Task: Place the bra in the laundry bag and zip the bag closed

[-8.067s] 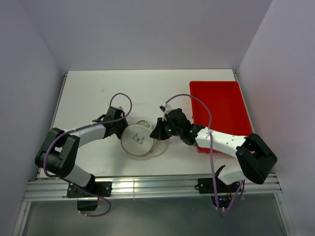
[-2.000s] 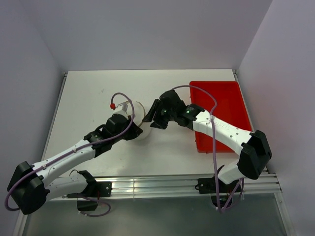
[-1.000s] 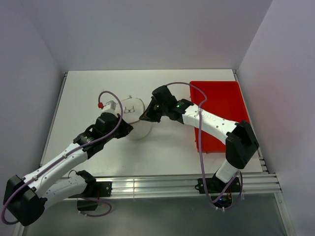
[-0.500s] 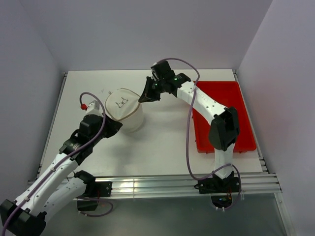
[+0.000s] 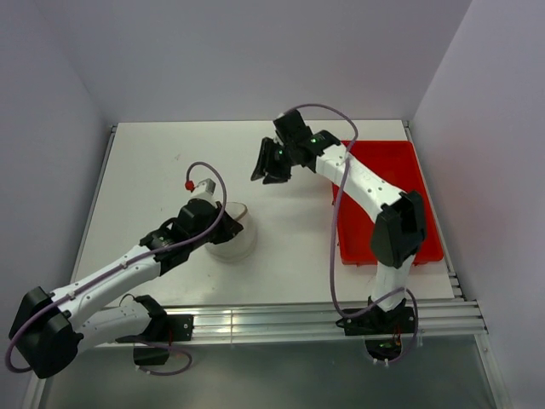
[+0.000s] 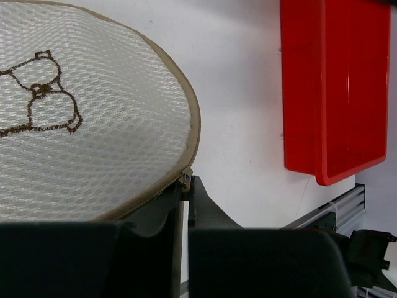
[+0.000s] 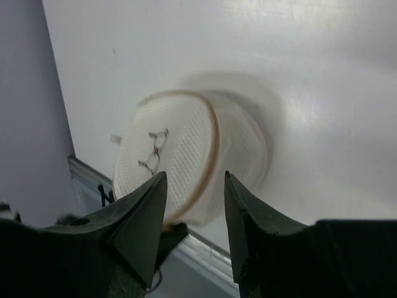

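The cream mesh laundry bag lies on the white table, left of centre. Its round face with the dark bra outline fills the left half of the left wrist view. My left gripper is shut on the small zipper pull at the bag's tan rim. My right gripper hangs open above the table, behind and to the right of the bag, touching nothing. In the right wrist view the bag lies beyond the spread fingertips, apart from them. The bra is hidden in every view.
A red plastic tray stands along the table's right side, also in the left wrist view. The right arm's links reach over the tray's left edge. Grey walls close in the back and both sides.
My right gripper has opened and let go of the bag's rim, staying high at the back. The left gripper has lifted the bag's rim.
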You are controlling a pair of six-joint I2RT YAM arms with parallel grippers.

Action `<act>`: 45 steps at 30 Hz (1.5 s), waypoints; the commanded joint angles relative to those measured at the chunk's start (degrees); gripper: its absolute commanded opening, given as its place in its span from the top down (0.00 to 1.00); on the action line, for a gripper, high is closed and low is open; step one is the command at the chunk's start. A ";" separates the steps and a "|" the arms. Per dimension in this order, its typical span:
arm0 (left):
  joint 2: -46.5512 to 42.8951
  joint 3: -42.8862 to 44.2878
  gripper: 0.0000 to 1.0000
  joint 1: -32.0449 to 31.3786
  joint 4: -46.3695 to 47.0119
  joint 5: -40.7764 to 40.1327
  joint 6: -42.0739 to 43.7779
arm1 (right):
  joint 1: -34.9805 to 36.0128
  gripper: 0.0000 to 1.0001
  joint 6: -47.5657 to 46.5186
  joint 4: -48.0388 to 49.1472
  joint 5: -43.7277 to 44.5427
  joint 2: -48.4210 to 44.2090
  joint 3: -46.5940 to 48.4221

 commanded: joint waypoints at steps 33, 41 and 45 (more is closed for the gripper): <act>0.74 -0.25 1.00 -1.07 10.08 2.77 1.25 | 7.68 0.45 40.41 26.40 1.46 -21.72 -38.60; 0.56 -0.08 1.00 -1.42 9.91 2.86 1.87 | 7.77 0.46 40.14 26.13 1.46 -18.64 -36.57; 0.74 0.10 1.00 -1.51 9.73 3.04 2.04 | 7.77 0.48 40.94 27.72 0.76 -17.94 -37.28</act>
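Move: The right hand, half open and empty, is aimed at the laundry bag's zipped rim just beside the left fingers, about 10 cm back, 6 cm to its left and 5 cm below. The zip pull in the left grip lies 13 cm back, 7 cm left and 6 cm below; the bag's body is roughly 15 cm back, 8 cm left and 11 cm lower. From the left hand, that stretch of rim is some 3 cm ahead and a centimetre up, neither left nor right. Back and a little down, the right hand returns about 10 cm to the bag's rim, swinging out to its right first and then curving back left, while the wrist turns some 30 degrees, tipping down and clockwise. Its fingers stay half open and end on either side of the rim by the left fingertips. The left hand keeps its pinch at the zip pull and eases about 2 cm right and slightly up. ##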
